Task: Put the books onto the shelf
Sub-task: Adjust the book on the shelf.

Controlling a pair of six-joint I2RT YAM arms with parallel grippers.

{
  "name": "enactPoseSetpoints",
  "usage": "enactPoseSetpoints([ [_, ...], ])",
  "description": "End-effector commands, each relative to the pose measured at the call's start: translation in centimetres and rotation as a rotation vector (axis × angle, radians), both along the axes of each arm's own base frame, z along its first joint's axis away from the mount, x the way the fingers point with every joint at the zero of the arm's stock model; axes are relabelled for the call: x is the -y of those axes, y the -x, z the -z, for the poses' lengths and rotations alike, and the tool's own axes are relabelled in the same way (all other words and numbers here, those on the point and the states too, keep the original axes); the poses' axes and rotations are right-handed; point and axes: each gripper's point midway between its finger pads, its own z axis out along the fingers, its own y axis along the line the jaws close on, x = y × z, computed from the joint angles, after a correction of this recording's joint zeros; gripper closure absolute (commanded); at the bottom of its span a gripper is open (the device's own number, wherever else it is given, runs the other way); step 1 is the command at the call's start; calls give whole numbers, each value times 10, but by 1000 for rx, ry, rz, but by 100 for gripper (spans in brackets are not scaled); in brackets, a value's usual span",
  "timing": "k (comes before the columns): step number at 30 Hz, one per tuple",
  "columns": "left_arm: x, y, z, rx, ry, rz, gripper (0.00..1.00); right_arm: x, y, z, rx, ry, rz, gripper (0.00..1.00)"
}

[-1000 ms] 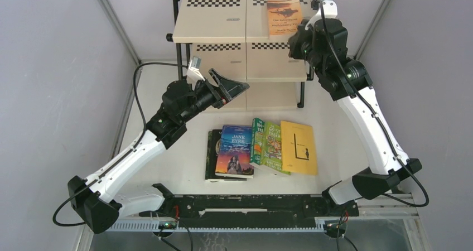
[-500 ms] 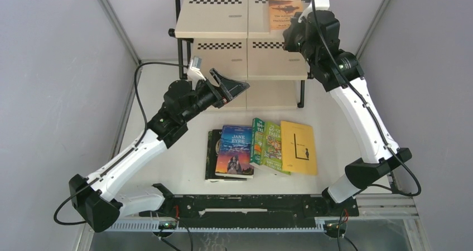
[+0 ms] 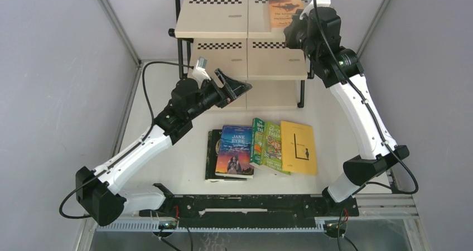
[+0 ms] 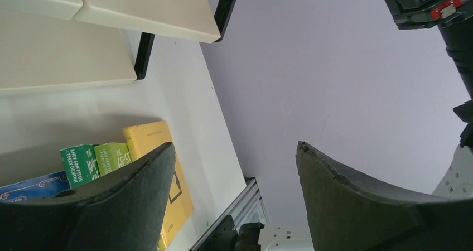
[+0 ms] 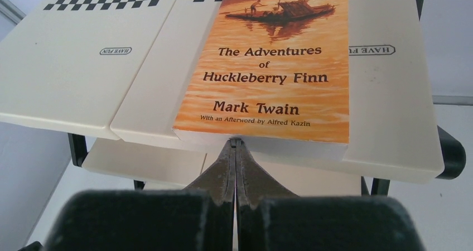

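Observation:
The small orange book (image 5: 273,67), "The Adventures of Huckleberry Finn", lies flat on the right half of the shelf's (image 3: 217,19) top board (image 5: 72,72), its near end a little back from the edge. My right gripper (image 5: 235,143) is shut, its tips pressed against that near end. On the table lie a black book (image 3: 211,153), blue "Jane Eyre" (image 3: 235,150), two green books (image 3: 257,141) (image 3: 273,146) and a yellow book (image 3: 298,146). My left gripper (image 3: 240,86) (image 4: 235,146) hangs open and empty before the shelf's lower tiers, above and behind the row.
Grey enclosure walls stand close on the left, right and back. The black rail with both arm bases (image 3: 251,206) runs along the near edge. The right arm reaches up over the table's right side to the shelf top.
The right gripper has pushed the orange book farther back on the top board, and the shelf shifted slightly back. The left arm's elbow has moved a little right; its gripper stays open.

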Motion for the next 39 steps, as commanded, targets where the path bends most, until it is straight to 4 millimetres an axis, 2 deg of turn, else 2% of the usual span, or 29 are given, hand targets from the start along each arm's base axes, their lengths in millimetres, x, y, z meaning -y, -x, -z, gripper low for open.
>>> enactPoseSetpoints([
  [1,-2,-3,-52,118,60,-2,17,3,-6,-30,86,-35,-2,100],
  [18,-6,-13,-49,111,58,-10,17,2,-20,-30,86,-48,-1,100],
  [24,-6,-12,-47,107,56,-7,17,1,-17,-31,86,-49,-10,100],
  [26,-7,-10,-45,101,51,-2,17,0,-9,-34,90,-46,-15,99],
  [29,-10,-4,-38,87,28,5,15,-2,8,-39,96,-33,-20,74],
  [32,-13,4,-22,60,6,20,13,3,35,-41,89,-33,-20,59],
  [35,-17,16,-4,30,-3,30,13,11,63,-21,31,-56,-7,52],
  [39,-16,31,22,2,-32,55,13,26,103,23,-59,-124,22,50],
])
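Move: The right hand's shut fingertips are already at the near edge of the Huckleberry Finn book lying on the top shelf; the book's middle is about 9 cm ahead and 1 cm to the right, 1 cm below. The middle of the panel seam is roughly 9 cm left and 7 cm ahead, and the shelf's right end 11 cm right and 7 cm ahead, both 2 cm lower. From the left hand, the book is some 22 cm ahead, 12 cm right and 10 cm above. Forward, slowly, the right hand keeps pushing with shut fingertips against the book's near edge for about 2 cm, easing to a stop. It then comes free and pulls back quickly some 8 cm, sinking slightly, away from the book, while its fingers open to about half. The empty left hand edges forward a little over 1 cm, then draws back. ##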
